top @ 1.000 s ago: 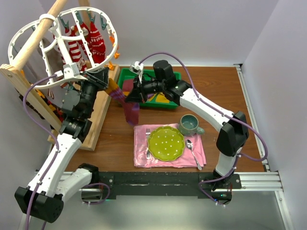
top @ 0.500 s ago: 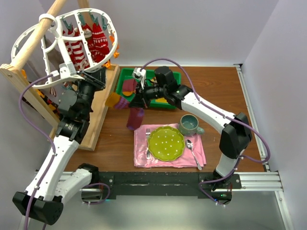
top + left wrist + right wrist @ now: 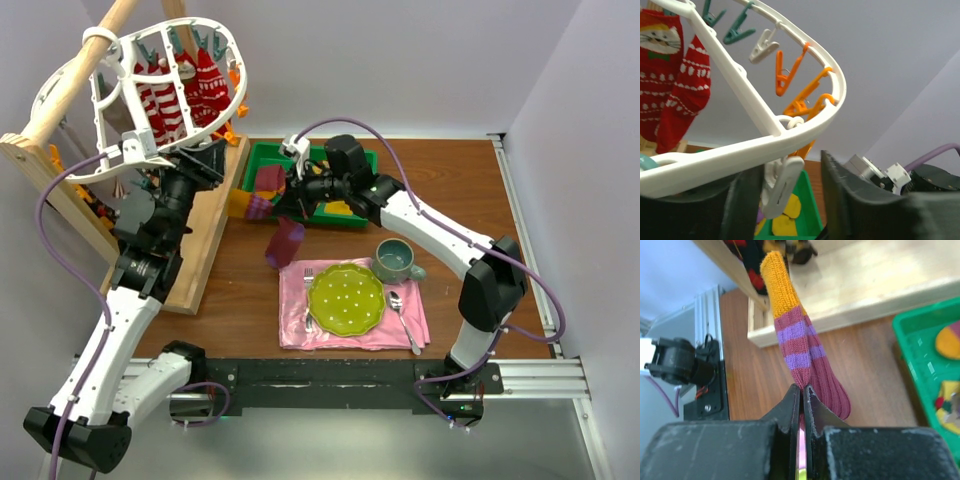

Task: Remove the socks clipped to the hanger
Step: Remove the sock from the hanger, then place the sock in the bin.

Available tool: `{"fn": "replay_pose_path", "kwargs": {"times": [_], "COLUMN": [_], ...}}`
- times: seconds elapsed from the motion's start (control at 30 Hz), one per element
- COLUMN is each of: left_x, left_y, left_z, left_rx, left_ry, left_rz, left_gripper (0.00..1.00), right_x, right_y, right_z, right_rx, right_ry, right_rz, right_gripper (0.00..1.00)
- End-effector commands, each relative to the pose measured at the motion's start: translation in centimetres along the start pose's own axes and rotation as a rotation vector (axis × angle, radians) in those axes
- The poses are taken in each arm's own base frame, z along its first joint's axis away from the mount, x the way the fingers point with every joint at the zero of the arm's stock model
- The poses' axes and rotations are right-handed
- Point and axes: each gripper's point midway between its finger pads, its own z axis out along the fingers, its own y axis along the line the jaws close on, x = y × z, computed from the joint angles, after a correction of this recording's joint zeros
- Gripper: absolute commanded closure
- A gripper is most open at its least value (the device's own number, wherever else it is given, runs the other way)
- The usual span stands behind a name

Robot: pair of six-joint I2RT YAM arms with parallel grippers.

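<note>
The white oval hanger (image 3: 140, 90) hangs from the wooden pole at the top left, with red-and-white socks (image 3: 185, 95) clipped inside it. Seen from the left wrist, its rim (image 3: 740, 155) crosses just above my left gripper (image 3: 790, 200). That gripper is open, and a white clip (image 3: 782, 185) hangs between its fingers, close to the left one. Orange clips (image 3: 790, 75) and the red socks (image 3: 670, 90) hang further along. My right gripper (image 3: 802, 390) is shut on a maroon sock (image 3: 805, 355) with purple stripes and a yellow end. This sock (image 3: 283, 240) dangles above the table.
A green bin (image 3: 355, 160) holding more socks sits behind the right gripper. A pink napkin (image 3: 295, 315) carries a green plate (image 3: 346, 297), a fork and a spoon, with a teal mug (image 3: 395, 260) beside it. The wooden rack base (image 3: 205, 250) runs along the left.
My left jaws have widened off the white clip. The maroon sock has come away from the hanger with my right gripper, moving right and down. The hanger has swung.
</note>
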Motion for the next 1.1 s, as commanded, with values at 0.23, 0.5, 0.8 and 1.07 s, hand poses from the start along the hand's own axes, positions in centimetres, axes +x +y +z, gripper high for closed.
{"fn": "replay_pose_path", "kwargs": {"times": [0.23, 0.5, 0.8, 1.07], "left_x": [0.1, 2.2, 5.2, 8.9], "left_y": [-4.1, -5.9, -6.9, -5.6], "left_z": [-1.9, -3.8, -5.5, -7.0], "left_rx": [0.227, 0.354, 0.482, 0.501], "left_ry": [0.079, 0.196, 0.328, 0.489], "left_rz": [0.073, 0.086, 0.110, 0.148], "left_gripper": [0.22, 0.18, 0.18, 0.18], "right_x": [-7.9, -9.4, -12.4, -12.8], "right_y": [-0.6, -4.6, -12.1, -19.2], "right_z": [-2.5, -3.5, -5.0, -4.6], "right_rx": [0.149, 0.325, 0.543, 0.670], "right_ry": [-0.151, -0.167, -0.258, -0.300], "right_rz": [-0.042, 0.001, 0.038, 0.051], "right_gripper": [1.00, 1.00, 1.00, 1.00]}}
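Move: The right hand already holds the striped sock. The green tray's middle lies about 20 cm ahead of it, 6 cm right and 25 cm below; the green plate is some 14 cm back and 16 cm right, the teal mug 3 cm back and 30 cm right, both a similar depth down. At the left hand, the white clip sits between the fingertips, 2 cm ahead; the orange clips are about 5 cm ahead, 2 cm right and 2 cm higher, the red socks 16 cm ahead and 8 cm left, about level. Forward by nearly 20 cm, and about 5 cm to the right, the right hand carries the striped sock over the green tray, rising some 7 cm first before starting to sink and swinging about 35 degrees clockwise, grip kept shut. Meanwhile the left fingers open wide and leave the white clip, backing off right and back, then down, turning some 30 degrees clockwise. ##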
